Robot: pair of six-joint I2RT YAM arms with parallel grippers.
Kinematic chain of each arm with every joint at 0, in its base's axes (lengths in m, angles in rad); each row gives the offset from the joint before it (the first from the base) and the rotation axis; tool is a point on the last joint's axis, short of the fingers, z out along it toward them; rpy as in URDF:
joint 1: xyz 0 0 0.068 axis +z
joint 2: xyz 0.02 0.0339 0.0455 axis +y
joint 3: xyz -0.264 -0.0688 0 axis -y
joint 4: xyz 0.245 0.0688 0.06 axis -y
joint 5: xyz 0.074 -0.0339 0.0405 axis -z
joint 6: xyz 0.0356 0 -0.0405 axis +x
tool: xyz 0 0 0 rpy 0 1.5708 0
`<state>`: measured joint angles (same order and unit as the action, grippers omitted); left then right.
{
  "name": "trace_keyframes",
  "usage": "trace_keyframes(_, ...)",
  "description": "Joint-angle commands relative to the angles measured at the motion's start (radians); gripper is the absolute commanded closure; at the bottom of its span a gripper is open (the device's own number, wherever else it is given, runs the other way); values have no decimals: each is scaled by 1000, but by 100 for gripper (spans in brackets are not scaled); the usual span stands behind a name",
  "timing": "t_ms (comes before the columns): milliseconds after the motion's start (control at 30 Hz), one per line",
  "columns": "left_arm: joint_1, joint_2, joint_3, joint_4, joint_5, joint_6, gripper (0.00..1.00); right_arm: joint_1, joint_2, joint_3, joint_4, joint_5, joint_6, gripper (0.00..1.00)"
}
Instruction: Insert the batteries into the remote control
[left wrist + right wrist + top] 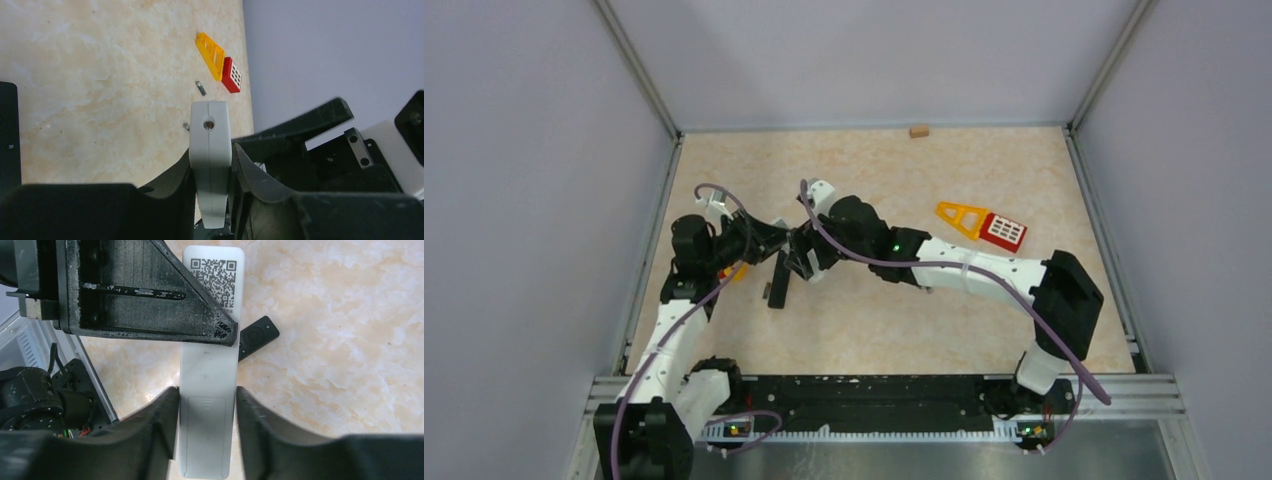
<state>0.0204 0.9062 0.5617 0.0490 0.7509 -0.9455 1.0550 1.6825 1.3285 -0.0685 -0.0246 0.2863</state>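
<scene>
A white remote (pixel 210 365) is held off the table, back side up, with a QR code label and its battery cover closed. My left gripper (pixel 211 175) is shut on its sides; in the left wrist view the remote (pixel 210 150) shows edge-on. My right gripper (pixel 206 405) grips the cover end, with both fingers against the remote's edges. The two grippers meet left of centre in the top view (pixel 786 248). One small grey battery (pixel 201 88) lies on the table and another (pixel 186 126) shows just behind the remote. A black remote (pixel 257 335) lies on the table below.
The black remote also shows in the top view (pixel 778 277). An orange and red toy (pixel 982 225) lies at the right. A small wooden block (pixel 918 131) sits at the back wall. Metal rails edge the table's left and right sides.
</scene>
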Motion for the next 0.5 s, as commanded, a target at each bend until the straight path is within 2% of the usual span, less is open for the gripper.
trace_keyframes(0, -7, 41, 106, 52, 6, 50, 100, -96, -99, -89, 138, -106, 147, 10)
trace_keyframes(100, -8, 82, 171, 84, 34, 19, 100, -161, -202, -252, 334, -209, 325, 4)
trace_keyframes(233, -10, 114, 212, 147, 44, -49, 100, -199, -261, -358, 466, -195, 602, 3)
trace_keyframes(367, -10, 109, 209, 228, 21, -123, 100, -208, -254, -449, 732, -202, 870, 2)
trace_keyframes(467, -11, 93, 187, 318, -11, -188, 100, -208, -198, -453, 895, -233, 1018, 4)
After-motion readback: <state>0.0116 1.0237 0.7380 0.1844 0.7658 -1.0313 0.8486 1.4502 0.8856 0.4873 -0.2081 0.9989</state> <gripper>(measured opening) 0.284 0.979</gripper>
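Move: The white remote is already in the left fingers; its middle is about 2 cm back and 2 cm right of the left hand point, at the same height. From the right hand, its fingers already partly open around the battery-cover end, that middle lies some 2 cm ahead and 2 cm left. The black remote lies on the table about 20 cm below, roughly 8 cm left and 2 cm ahead of the right hand; the grey piece is about 11 cm left, level with it. The right hand finishes opening its fingers wide and backs off the white remote, going about 6 cm to the right with a little forward, then rising some 4 cm while it rolls about 40 degrees clockwise, seen from behind the hand, and brings its down-slanting fingers nearly level, still facing the cover end. The left hand keeps its grip on the remote and carries it up about 7 cm and forward roughly half as far, away from the black remote below, its fingers tipping up slightly. ##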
